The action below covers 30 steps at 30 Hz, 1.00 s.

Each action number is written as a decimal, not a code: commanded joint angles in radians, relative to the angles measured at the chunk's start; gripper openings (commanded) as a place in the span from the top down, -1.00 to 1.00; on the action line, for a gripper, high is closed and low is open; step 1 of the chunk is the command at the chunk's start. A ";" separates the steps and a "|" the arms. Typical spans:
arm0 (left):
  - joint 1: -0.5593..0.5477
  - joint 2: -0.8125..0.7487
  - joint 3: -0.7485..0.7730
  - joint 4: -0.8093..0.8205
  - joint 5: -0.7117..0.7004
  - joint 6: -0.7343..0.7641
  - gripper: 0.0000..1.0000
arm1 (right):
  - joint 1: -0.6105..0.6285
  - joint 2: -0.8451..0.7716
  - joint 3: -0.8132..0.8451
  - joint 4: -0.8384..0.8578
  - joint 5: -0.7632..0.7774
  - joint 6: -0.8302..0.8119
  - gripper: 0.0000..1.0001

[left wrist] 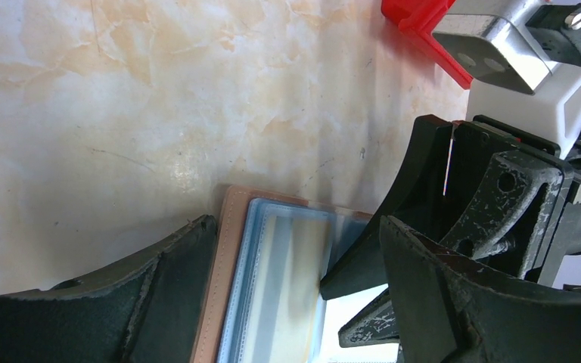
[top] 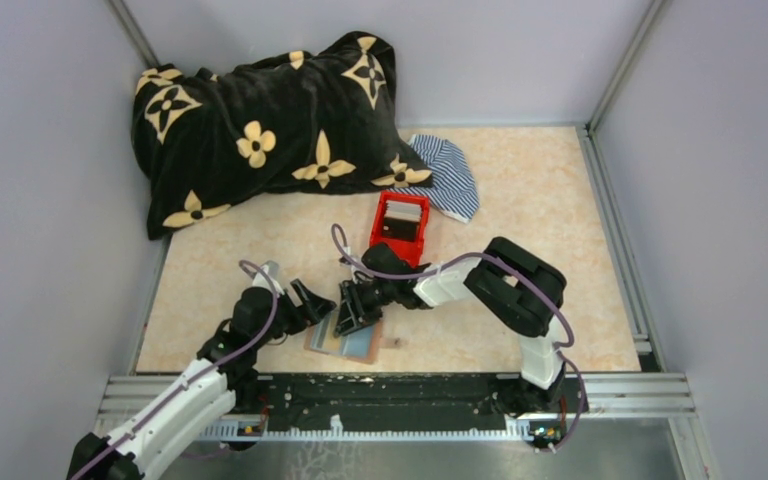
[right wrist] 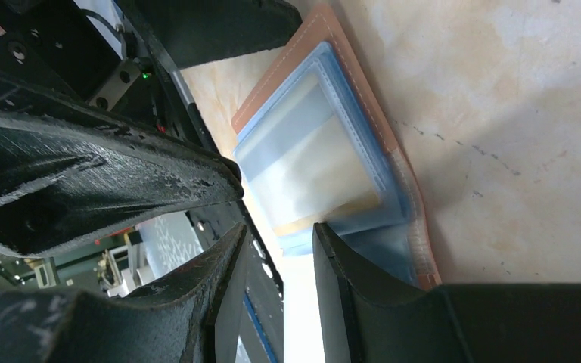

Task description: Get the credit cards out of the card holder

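The card holder (top: 343,342) lies open near the table's front edge, reddish-brown leather (left wrist: 227,257) under clear bluish sleeves (right wrist: 314,151). A pale credit card (left wrist: 295,287) shows through the top sleeve. My right gripper (top: 353,315) hangs over the holder's right half with its jaws apart (right wrist: 278,231). One of its fingertips (right wrist: 325,234) rests at the sleeve's edge, and bright glare and part of the sleeve show in the gap between them. My left gripper (top: 305,300) stands wide open just left of the holder, straddling its far edge (left wrist: 295,223), holding nothing.
A red open-top box (top: 400,228) stands behind the grippers; its corner (left wrist: 416,19) shows in the left wrist view. Further back lie a black flowered pillow (top: 270,130) and a striped cloth (top: 450,175). The metal rail (top: 400,395) runs close in front of the holder.
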State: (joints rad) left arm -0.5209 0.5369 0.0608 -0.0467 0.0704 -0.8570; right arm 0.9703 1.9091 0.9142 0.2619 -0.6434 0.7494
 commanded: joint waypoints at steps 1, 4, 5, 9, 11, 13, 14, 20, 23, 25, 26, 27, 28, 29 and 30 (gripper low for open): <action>-0.007 -0.037 -0.036 -0.113 0.059 -0.043 -0.71 | 0.005 -0.004 0.040 0.025 0.052 0.008 0.24; -0.009 -0.069 -0.038 -0.135 0.063 -0.056 -0.71 | -0.012 -0.024 0.017 0.019 0.072 0.019 0.24; -0.010 -0.077 -0.040 -0.141 0.063 -0.058 -0.71 | -0.016 -0.029 0.012 0.016 0.073 0.017 0.24; -0.013 -0.096 -0.038 -0.148 0.070 -0.068 -0.70 | -0.017 -0.030 0.020 -0.022 0.092 0.010 0.24; -0.015 -0.093 -0.040 -0.137 0.063 -0.066 -0.70 | -0.017 -0.044 0.016 -0.037 0.102 0.013 0.24; -0.015 -0.074 -0.046 -0.105 0.059 -0.068 -0.70 | -0.018 -0.070 0.016 -0.073 0.135 0.010 0.24; -0.015 -0.059 -0.048 -0.077 0.062 -0.071 -0.70 | -0.017 -0.083 0.020 -0.095 0.149 0.005 0.23; -0.020 0.114 -0.041 0.101 0.096 -0.072 -0.70 | -0.018 -0.100 0.067 -0.247 0.205 0.008 0.02; -0.023 0.136 -0.032 0.112 0.092 -0.059 -0.70 | -0.017 -0.112 0.074 -0.288 0.238 0.034 -0.08; -0.024 0.112 -0.035 0.105 0.074 -0.057 -0.70 | -0.016 -0.128 0.067 -0.304 0.257 0.066 -0.15; -0.024 0.095 -0.038 0.102 0.069 -0.057 -0.69 | -0.016 -0.139 0.060 -0.308 0.263 0.081 -0.18; -0.024 0.081 -0.039 0.096 0.063 -0.057 -0.68 | -0.012 -0.147 0.057 -0.315 0.268 0.097 -0.20; -0.024 0.070 -0.041 0.091 0.057 -0.056 -0.68 | -0.007 -0.156 0.056 -0.320 0.275 0.117 -0.23; -0.024 0.067 -0.042 0.092 0.053 -0.054 -0.67 | -0.001 -0.164 0.056 -0.327 0.285 0.127 -0.25; -0.024 0.069 -0.043 0.093 0.051 -0.052 -0.67 | 0.008 -0.168 0.063 -0.337 0.293 0.135 -0.26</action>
State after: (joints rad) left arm -0.5381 0.6224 0.0380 0.0898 0.1314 -0.9199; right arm 0.9604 1.7981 0.9581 -0.0147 -0.4267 0.8280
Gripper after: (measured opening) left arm 0.839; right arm 0.618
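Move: The striped card's clear pocket, the left part of the open card holder, has its middle about 4 cm left of the right hand, level with it fore and aft and 1 cm lower. The holder's snap tab lies some 9 cm to that hand's right and 3 cm back; the red box stands about 21 cm ahead and 11 cm right. From the left hand the pocket is roughly 4 cm back, 1 cm right and 2 cm down, the box 17 cm ahead and 16 cm right. The card holder's left end stays between the left hand's wide-open fingers, the forward tip at its edge, as that hand eases slightly back, then goes about 2 cm right. At the pocket's right side the right hand moves forward, then also right, some 3 cm in all, rising slightly; its fingers part while they tip further down and swing clockwise, roughly 15 degrees altogether. ##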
